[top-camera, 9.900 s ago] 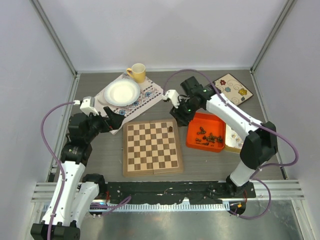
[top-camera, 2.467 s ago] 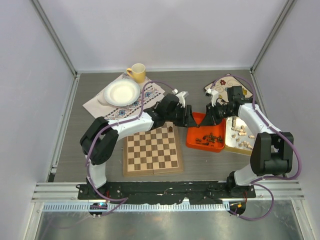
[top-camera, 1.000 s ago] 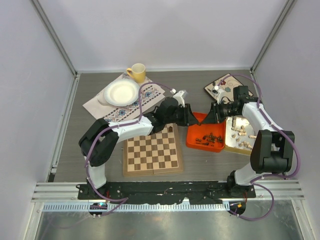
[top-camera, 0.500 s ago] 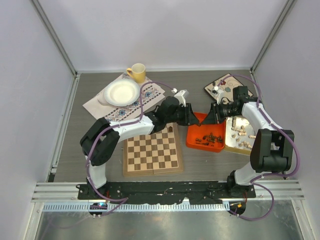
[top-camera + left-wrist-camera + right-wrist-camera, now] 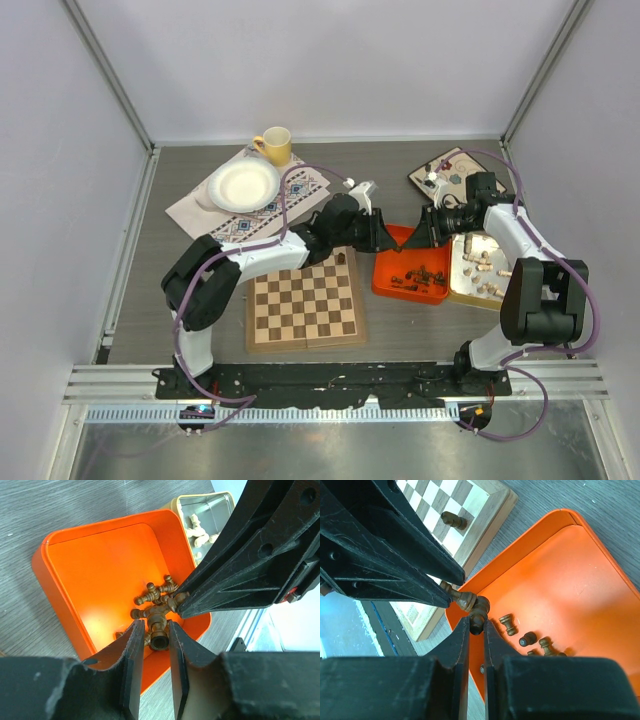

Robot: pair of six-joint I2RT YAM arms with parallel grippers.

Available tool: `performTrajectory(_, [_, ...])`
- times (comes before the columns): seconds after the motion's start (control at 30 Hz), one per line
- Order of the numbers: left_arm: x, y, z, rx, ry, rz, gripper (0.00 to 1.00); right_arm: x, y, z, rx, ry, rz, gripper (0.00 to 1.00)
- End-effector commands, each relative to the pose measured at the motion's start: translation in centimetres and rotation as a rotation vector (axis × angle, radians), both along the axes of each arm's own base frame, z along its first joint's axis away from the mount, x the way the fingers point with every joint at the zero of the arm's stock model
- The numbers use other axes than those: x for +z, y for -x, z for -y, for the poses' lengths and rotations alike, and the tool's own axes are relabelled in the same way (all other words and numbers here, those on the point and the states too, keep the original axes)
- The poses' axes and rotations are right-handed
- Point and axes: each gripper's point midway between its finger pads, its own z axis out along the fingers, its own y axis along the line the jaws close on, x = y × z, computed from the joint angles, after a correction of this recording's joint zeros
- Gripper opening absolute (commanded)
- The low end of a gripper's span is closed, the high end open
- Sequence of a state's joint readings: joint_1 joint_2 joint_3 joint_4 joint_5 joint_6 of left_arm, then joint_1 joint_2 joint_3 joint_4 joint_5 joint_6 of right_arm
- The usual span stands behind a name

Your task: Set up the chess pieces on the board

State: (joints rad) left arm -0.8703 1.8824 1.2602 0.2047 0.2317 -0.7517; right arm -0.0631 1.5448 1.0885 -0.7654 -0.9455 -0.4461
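Over the orange tray [image 5: 383,288] both grippers meet on one dark chess piece [image 5: 160,637]. My right gripper [image 5: 476,622] is shut on one end of it [image 5: 479,611]. My left gripper [image 5: 155,627] has its fingers pressed close on either side of the round base. In the top view the left gripper [image 5: 390,242] reaches in from the left and the right gripper [image 5: 412,240] from the right. Several dark pieces [image 5: 527,640] lie loose in the tray. The board [image 5: 305,300] carries a single dark piece [image 5: 342,259] near its far right corner.
A cream tray [image 5: 468,300] with pale pieces [image 5: 480,262] sits right of the orange one. A floral board [image 5: 465,180] lies at the back right. A white plate [image 5: 243,185] on a patterned cloth [image 5: 290,185] and a yellow cup [image 5: 275,145] stand at the back left.
Both arms have come together over the orange tray. My left gripper's jaws have narrowed around the dark piece that the right gripper holds.
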Motion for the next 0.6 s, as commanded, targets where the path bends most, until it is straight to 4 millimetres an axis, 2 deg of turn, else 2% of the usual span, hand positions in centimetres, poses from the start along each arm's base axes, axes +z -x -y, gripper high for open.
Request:
performTrajectory(0.0, [2.5,-0.1,1.0,-0.025,0.052,0.048,0.27,1.4,-0.9,-0.1,0.015,-0.018,0.056,0.01])
performTrajectory(0.07, [2.3,0.0,0.9,-0.028,0.050,0.045,0.24,1.4,-0.9,-0.1,0.014,-0.019,0.055,0.01])
performTrajectory(0.2, [2.4,0.1,0.7,-0.028,0.045,0.053,0.05,1.3,-0.9,0.0,0.014,-0.011,0.055,0.01])
performTrajectory(0.23, [2.5,0.0,0.4,-0.025,0.037,0.060,0.03,1.1,-0.9,0.1,0.009,0.000,0.055,0.01])
performTrajectory(0.37, [3.6,-0.3,-0.7,0.000,-0.003,0.106,0.00,0.6,-1.3,0.8,-0.009,0.056,0.079,0.01])
performTrajectory(0.57, [5.1,-0.8,-5.1,0.039,-0.132,0.144,0.00,0.1,-1.8,2.1,-0.050,0.146,0.126,0.01])
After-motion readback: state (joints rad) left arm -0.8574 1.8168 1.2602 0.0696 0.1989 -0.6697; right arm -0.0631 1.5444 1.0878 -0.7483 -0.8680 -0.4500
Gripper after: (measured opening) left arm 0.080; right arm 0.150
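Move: The dark chess piece I go for already sits between my left hand's half-open fingertips, about level with the hand point and some 1 cm to the right. It touches the second dark piece held in my right hand; from that hand it lies about 3 cm to the left. The orange tray is below, its middle about 2 cm ahead, 4 cm right and 11 cm below my left hand. The piece standing on the board is about 11 cm to that hand's left, roughly straight across and 9 cm lower. I hold my left hand still over the tray while its fingers close and pinch the dark piece that meets my right hand's one. Then I draw it left, away from the right hand and towards the board side, about 2 cm and gathering speed, rolling slightly. My right hand keeps its own piece pinched and eases about 1.5 cm the other way, right and down with a little forward. ##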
